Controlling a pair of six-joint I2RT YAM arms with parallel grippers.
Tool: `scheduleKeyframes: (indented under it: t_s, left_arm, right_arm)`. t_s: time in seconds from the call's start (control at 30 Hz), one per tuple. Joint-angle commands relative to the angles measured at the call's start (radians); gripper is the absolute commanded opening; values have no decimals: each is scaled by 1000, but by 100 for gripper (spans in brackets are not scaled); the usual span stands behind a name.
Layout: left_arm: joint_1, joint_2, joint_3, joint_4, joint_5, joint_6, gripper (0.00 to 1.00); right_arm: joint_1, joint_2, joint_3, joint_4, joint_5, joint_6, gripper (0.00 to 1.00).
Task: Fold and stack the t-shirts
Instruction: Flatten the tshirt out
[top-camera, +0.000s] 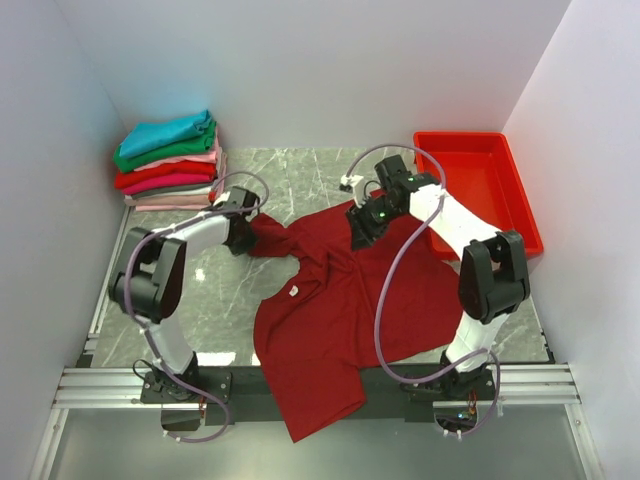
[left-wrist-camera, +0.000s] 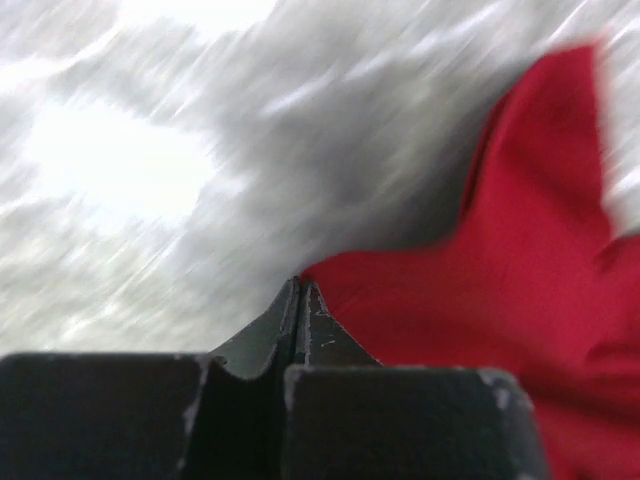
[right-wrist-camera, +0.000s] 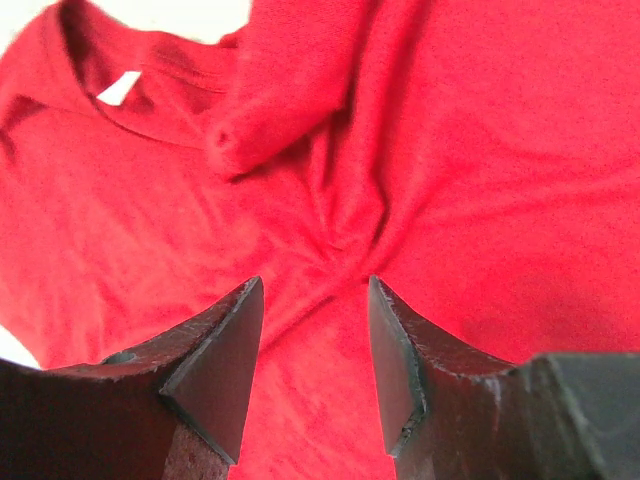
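Note:
A large dark red t-shirt (top-camera: 320, 320) lies spread on the marble table, one sleeve hanging over the near edge and its white neck label (top-camera: 294, 291) facing up. My left gripper (top-camera: 243, 238) is at the shirt's left sleeve. In the left wrist view its jaws (left-wrist-camera: 300, 284) are shut, and a point of the red cloth (left-wrist-camera: 520, 280) runs right into the tips. My right gripper (top-camera: 360, 232) hovers over the shirt's upper right part. It stands open (right-wrist-camera: 313, 282) just above wrinkled cloth (right-wrist-camera: 480, 150), with the label (right-wrist-camera: 120, 88) beyond. Folded t-shirts (top-camera: 170, 160) are stacked at the back left.
A rigid bright red tray (top-camera: 460, 136) stands at the back right beside the right arm. White walls close in the table (top-camera: 230, 290) on three sides. A metal rail runs along the near edge under the shirt's hanging sleeve.

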Motion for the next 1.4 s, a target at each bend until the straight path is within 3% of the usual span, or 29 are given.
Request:
scheduleKeyframes:
  t_s: [0.0, 0.1, 0.33, 0.63, 0.9, 1.37]
  left_arm:
    - [0, -121, -91, -71, -7, 86, 0]
    - [46, -272, -166, -42, 33, 98, 0]
    - [343, -507, -330, 34, 281, 97, 0]
    - [584, -415, -210, 29, 427, 143, 0]
    - [603, -248, -38, -5, 479, 215, 0]
    - [601, -278, -65, -9, 559, 270, 0]
  right_arm:
    - [-45, -78, 20, 36, 91, 22, 54]
    - [-114, -16, 111, 25, 189, 54, 54]
    - [-147, 218, 395, -38, 345, 106, 54]
    - [-148, 495, 774, -75, 474, 172, 53]
    - [-167, 626, 906, -38, 531, 197, 52]
    - [-191, 767, 1017, 23, 491, 140, 50]
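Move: The sleeve is already pinched in the left hand, on its way to bare table about 15 cm to that hand's left, level with it. The folded stack is centred some 26 cm ahead and 19 cm left of that hand; the shirt's white tag lies roughly 14 cm back and 13 cm right. The shirt's far right corner is about 26 cm ahead, 12 cm right and 11 cm below the empty right hand; the red bin's middle is some 22 cm ahead and 36 cm right of it. The sleeve, kept pinched in the shut left fingers, is drawn about 15 cm left and lifted some 7 cm, first backing off, then swinging forward again in front of the stack while the hand rolls. Meanwhile the right hand, half open, sweeps about 26 cm forward and 10 cm right over the shirt towards its far corner, turning clockwise some 30 degrees, rising slightly and then sinking to just above that corner. ##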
